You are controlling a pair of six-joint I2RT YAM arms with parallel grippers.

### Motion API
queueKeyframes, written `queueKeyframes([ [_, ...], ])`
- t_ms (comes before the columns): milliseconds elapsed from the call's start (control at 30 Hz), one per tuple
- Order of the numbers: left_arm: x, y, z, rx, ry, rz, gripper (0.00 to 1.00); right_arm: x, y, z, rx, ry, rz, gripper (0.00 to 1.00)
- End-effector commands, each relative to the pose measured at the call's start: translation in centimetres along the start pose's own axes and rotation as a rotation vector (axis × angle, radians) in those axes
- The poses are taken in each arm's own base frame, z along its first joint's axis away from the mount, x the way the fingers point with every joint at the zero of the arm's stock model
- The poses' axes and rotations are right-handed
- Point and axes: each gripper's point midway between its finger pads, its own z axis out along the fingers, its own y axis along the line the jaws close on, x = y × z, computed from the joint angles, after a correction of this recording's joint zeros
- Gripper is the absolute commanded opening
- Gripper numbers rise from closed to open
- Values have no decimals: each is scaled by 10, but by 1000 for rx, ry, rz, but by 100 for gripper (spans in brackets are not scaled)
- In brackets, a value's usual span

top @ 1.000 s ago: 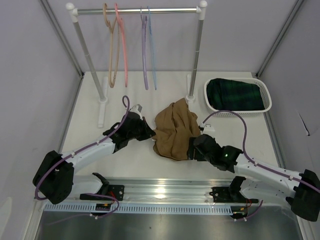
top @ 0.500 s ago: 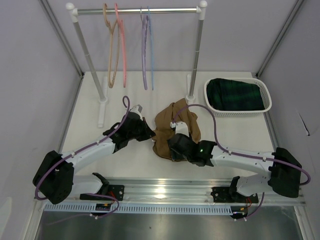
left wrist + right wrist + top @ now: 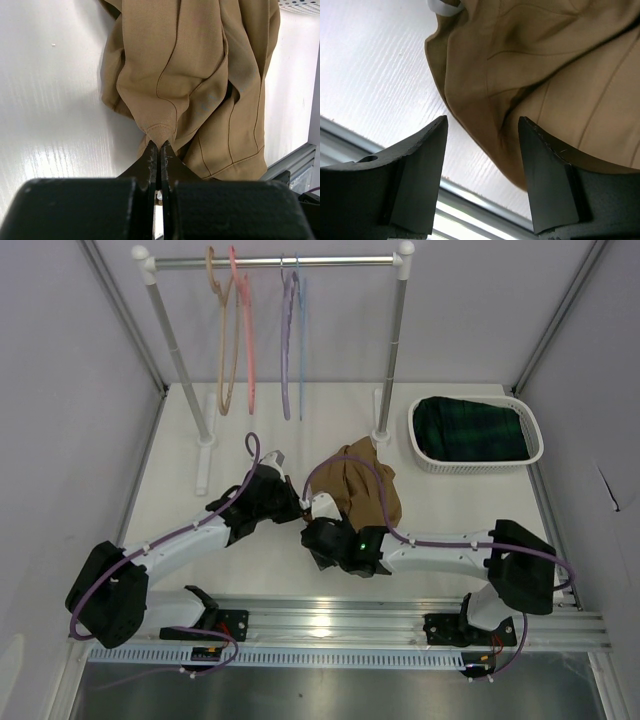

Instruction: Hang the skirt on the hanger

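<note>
The tan-brown skirt [image 3: 362, 483] lies bunched on the white table, between the two arms. My left gripper [image 3: 296, 510] is shut on a pinched fold at the skirt's left edge; the left wrist view shows the cloth [image 3: 190, 75] drawn into a point between the closed jaws [image 3: 160, 143]. My right gripper [image 3: 318, 538] hovers over the skirt's near left part. It is open, with a skirt [image 3: 545, 65] fold lying between its spread fingers [image 3: 482, 125]. The pale lavender-blue hanger [image 3: 301, 350] hangs on the rail at the back, far from both grippers.
A clothes rack [image 3: 398, 350] stands at the back with a tan hanger [image 3: 225, 340], a pink hanger [image 3: 246, 335] and a lavender hanger [image 3: 288, 345]. A white basket [image 3: 535, 445] at the back right holds dark green plaid cloth [image 3: 470, 430]. A metal rail [image 3: 320, 620] runs along the near edge.
My right arm has swung left across the skirt's near edge, its jaws narrowing a little. The left gripper has kept its hold and place.
</note>
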Motion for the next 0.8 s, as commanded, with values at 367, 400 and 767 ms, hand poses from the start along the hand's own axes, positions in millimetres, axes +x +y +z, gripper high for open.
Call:
queueKeyframes([
  [367,-4,-6,-4,31,-8,23,0,-27,21,15,-8,-77,7,64],
  [400,-4,-6,-4,31,-8,23,0,-26,20,17,1,-76,6,64],
  [767,-4,-6,-7,34,-8,30,0,-22,-4,35,117,-88,15,40],
])
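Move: The skirt's loose near edge lies about 2 cm ahead of the right hand, 1 cm left and some 4 cm below. Roughly 9 cm ahead of that hand and 3 cm left, 1 cm higher, is the skirt corner pinched in the left fingers; the middle of the skirt is about 15 cm ahead, 8 cm right and 5 cm below. From the left hand the loose edge is about 7 cm back, 2 cm right and 5 cm down. The left fingers keep their shut hold on the skirt's corner, almost still. The right hand's open fingers come down astride the skirt's loose near edge, sinking about 2.5 cm while working forward and left by some 2 cm each, with a slight drift back right at the end, and begin to narrow to roughly two-thirds of their starting gap; a pinch can't be seen yet. ##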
